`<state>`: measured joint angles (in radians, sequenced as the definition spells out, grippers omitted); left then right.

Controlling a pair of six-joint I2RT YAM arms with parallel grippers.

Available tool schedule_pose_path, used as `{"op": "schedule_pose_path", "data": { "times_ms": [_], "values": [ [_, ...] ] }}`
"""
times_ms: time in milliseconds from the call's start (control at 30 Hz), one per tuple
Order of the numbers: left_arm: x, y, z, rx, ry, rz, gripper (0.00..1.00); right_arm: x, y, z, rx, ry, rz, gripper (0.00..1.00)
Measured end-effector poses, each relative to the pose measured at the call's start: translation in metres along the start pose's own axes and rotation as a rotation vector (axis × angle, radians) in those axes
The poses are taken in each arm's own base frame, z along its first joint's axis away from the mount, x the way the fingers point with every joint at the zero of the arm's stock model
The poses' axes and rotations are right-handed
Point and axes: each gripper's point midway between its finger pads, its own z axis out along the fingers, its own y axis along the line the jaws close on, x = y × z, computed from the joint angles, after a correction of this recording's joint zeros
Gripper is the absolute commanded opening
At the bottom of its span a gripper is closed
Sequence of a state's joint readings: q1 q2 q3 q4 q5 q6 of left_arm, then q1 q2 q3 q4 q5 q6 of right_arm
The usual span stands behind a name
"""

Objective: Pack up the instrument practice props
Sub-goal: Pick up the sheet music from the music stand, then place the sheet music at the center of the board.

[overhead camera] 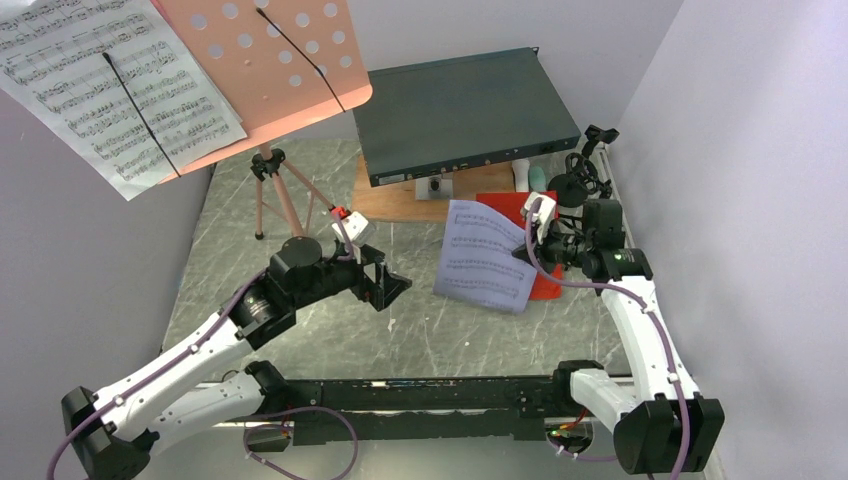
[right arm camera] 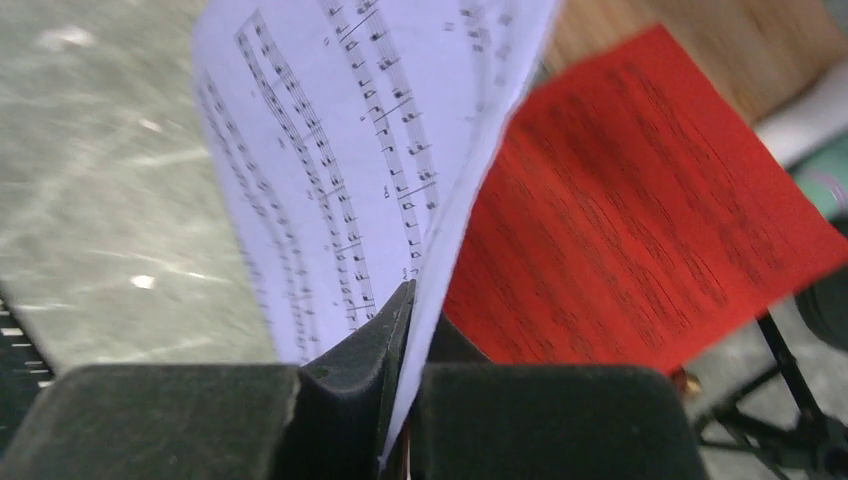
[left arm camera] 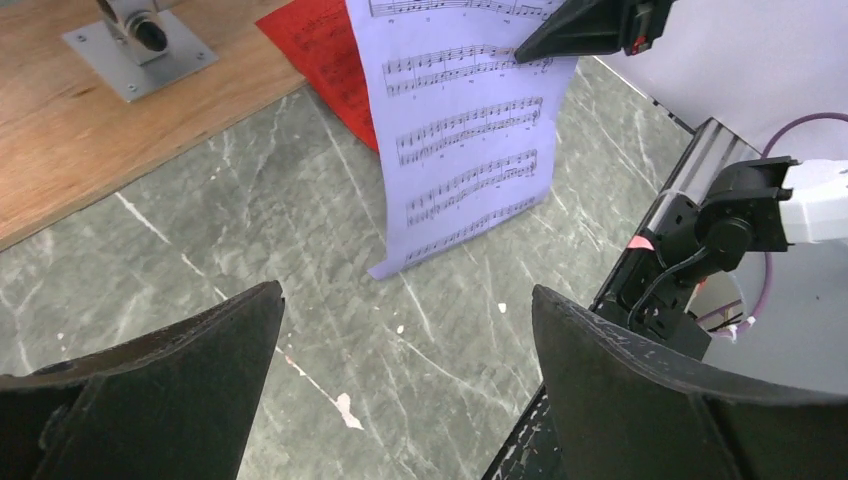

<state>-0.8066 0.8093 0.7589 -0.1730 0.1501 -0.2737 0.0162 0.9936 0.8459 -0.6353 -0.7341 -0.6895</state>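
Observation:
My right gripper (right arm camera: 412, 300) is shut on the right edge of a lavender sheet-music page (overhead camera: 483, 256), which hangs curved above the table. Under it lies a red page (right arm camera: 640, 210), also seen as the red page (overhead camera: 545, 245) on the marble. My left gripper (left arm camera: 405, 295) stands wide open over bare marble with nothing between its fingers, left of the lavender page (left arm camera: 455, 130). The salmon-pink music stand (overhead camera: 270, 60) stands at the back left with a white sheet-music page (overhead camera: 105, 90) on it. A small black mic stand (overhead camera: 580, 180) and white and mint tubes (overhead camera: 528, 175) sit at the back right.
A dark grey rack-mount box (overhead camera: 462, 110) is held up above a wooden board (overhead camera: 400, 205) at the back centre. A metal bracket (left arm camera: 140, 40) is fixed to the board. A black rail (overhead camera: 420, 395) runs along the near edge. Walls close in left and right.

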Motion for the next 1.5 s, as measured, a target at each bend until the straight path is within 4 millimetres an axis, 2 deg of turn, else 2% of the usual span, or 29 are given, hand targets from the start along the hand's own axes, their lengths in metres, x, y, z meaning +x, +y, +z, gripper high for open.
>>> {"op": "schedule_pose_path", "data": {
  "times_ms": [100,200,367,567,700,867,1033,1167,1267,1367,1500],
  "values": [
    [-0.002,0.006,-0.005,-0.038,-0.009,-0.001,0.99,0.031,-0.023,0.007,0.111,0.095,-0.008,0.04],
    [0.003,0.010,-0.005,-0.059,0.006,-0.004,0.99,0.045,-0.050,0.010,0.229,0.147,-0.040,0.04],
    [0.007,0.013,-0.006,-0.077,0.020,-0.006,1.00,0.048,-0.093,0.006,0.437,0.179,-0.123,0.04],
    [0.008,0.014,-0.006,-0.077,0.024,-0.006,0.99,0.041,-0.120,0.003,0.585,0.175,-0.204,0.05],
    [0.008,0.014,-0.006,-0.077,0.024,-0.006,1.00,0.038,-0.124,0.011,0.634,0.183,-0.282,0.09],
    [0.008,0.014,-0.006,-0.077,0.024,-0.006,1.00,0.039,-0.122,0.029,0.679,0.228,-0.404,0.23],
    [0.008,0.013,-0.008,-0.078,0.025,-0.006,0.99,0.045,-0.131,0.039,0.773,0.304,-0.494,0.35],
    [0.008,0.013,-0.011,-0.077,0.023,-0.005,1.00,0.059,-0.140,0.039,0.842,0.397,-0.514,0.38],
    [0.007,0.012,-0.013,-0.074,0.018,-0.003,1.00,0.064,-0.139,0.037,0.864,0.437,-0.505,0.41],
    [0.005,0.011,-0.015,-0.072,0.010,0.001,0.99,0.059,-0.133,0.032,0.856,0.427,-0.473,0.47],
    [0.006,0.012,-0.019,-0.075,0.014,0.008,1.00,0.041,-0.124,0.025,0.834,0.364,-0.415,0.62]
  ]
}}
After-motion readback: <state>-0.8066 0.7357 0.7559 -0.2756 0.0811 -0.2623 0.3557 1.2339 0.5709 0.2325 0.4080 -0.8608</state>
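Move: Below the right hand, the red sheet it carries the pinched sheet music to is centred roughly 5 cm forward, 4 cm right and 17 cm down. At that same table depth, the white tube's middle lies about 19 cm forward and 5 cm right of the hand, the mint tube's 16 cm forward and 10 cm right, and the black tripod 10 cm forward and 20 cm right. From the left hand the red sheet is some 13 cm forward, 27 cm right and 25 cm down. Carrying the pinched sheet music forward about 11 cm and to the right about 7 cm, the right hand sinks some 6 cm over the red sheet while its wrist swings the fingers clockwise from forward-left to nearly straight forward. Late on, the fingers open to about half and let go near the sheet's right edge, the hand then rising a couple of centimetres. ##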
